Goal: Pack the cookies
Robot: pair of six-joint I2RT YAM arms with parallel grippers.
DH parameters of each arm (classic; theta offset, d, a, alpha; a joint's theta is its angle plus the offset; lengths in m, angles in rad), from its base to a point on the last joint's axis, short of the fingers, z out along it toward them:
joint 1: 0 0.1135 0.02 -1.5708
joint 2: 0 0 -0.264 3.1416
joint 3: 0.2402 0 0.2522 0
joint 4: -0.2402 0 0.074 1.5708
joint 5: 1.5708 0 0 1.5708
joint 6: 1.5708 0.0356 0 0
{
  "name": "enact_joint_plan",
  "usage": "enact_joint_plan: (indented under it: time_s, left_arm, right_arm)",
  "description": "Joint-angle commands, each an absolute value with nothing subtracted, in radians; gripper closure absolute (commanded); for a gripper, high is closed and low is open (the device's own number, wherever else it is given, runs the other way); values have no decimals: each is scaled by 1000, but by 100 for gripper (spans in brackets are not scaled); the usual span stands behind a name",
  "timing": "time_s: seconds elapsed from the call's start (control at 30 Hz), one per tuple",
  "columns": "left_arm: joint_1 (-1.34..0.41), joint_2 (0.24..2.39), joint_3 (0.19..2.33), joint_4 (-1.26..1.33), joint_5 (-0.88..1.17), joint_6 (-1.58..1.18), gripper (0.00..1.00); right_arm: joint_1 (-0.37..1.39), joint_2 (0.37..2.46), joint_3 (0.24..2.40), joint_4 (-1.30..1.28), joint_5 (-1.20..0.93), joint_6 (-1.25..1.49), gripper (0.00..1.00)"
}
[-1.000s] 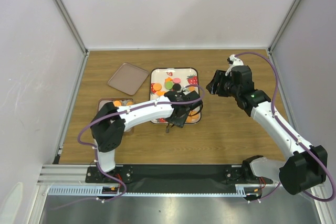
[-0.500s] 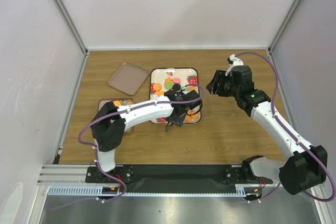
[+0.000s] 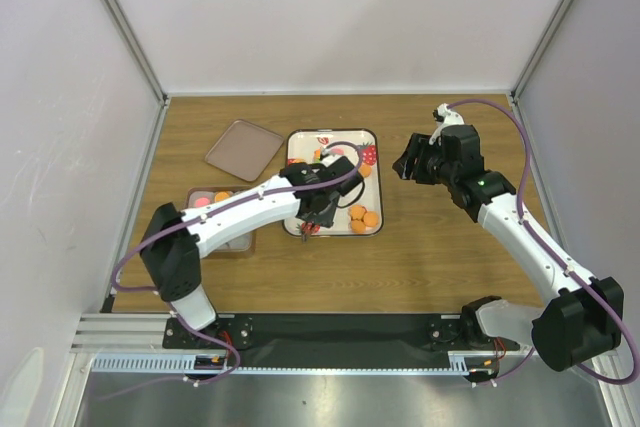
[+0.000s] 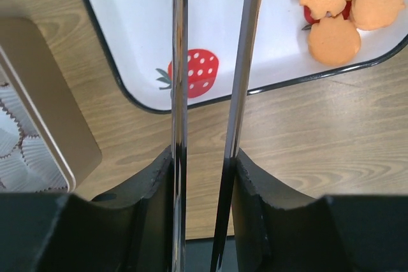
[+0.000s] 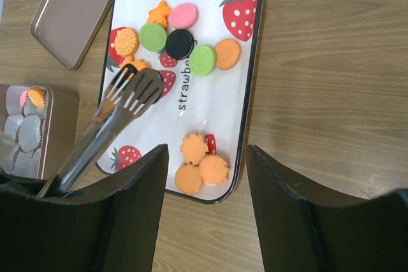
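Several cookies lie on the strawberry tray: pink, green, black and orange discs at its far end, and three orange ones at its near right corner, also in the left wrist view. My left gripper is shut on metal tongs, whose tips hover over the tray's left middle. I cannot tell if the tips hold anything. My right gripper is open and empty, above the table right of the tray.
A brown box with white paper cups stands left of the tray, holding a pink cookie and an orange one. Its lid lies upside down at the back left. Walls enclose the table on three sides.
My left arm has swung left and its gripper has moved a little back and left with the tongs, uncovering the three orange cookies. The right arm has not moved.
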State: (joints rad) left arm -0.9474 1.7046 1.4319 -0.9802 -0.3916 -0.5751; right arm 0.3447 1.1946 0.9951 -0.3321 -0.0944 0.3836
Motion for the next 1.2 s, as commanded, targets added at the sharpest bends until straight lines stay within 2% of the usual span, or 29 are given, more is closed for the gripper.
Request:
enact_joint_plan:
  time_s: [0.0, 0.7, 0.9, 1.17]
  left_arm:
    - [-936, 1608, 1402, -986, -425, -610, 69]
    - [-790, 1036, 1100, -1359, -443, -799, 67]
    - [-718, 939, 1019, -1416, -405, -813, 65]
    - [-536, 873, 962, -1402, -374, -750, 64]
  right_arm:
    - [341, 1172, 992, -316, -92, 382, 41]
    - [348, 1204, 992, -305, -161, 394, 42]
    - [357, 1201, 992, -305, -169, 394, 42]
    - [361, 1203, 991, -298, -196, 396, 42]
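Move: The cookie container, where the black cookie already held in the tongs is bound, lies about 22 cm to the left hand's left, level with it and some 9 cm below. The strawberry tray's middle is roughly 8 cm ahead and 3 cm right, its orange cookie cluster about 10 cm straight right, and the brown lid some 15 cm ahead and 17 cm left, all about 11 cm down. From the right hand the container is about 43 cm left, 10 cm back and 18 cm below. The black cookie, still pinched between the tongs' tips, is carried off the tray to the container as the left hand sweeps about 21 cm left and half as far back. The hand first climbs some 5 cm, then sinks a little late on, turning counter-clockwise about 30 degrees so the tongs swing round over the container; its fingers keep their grip on the handles. ##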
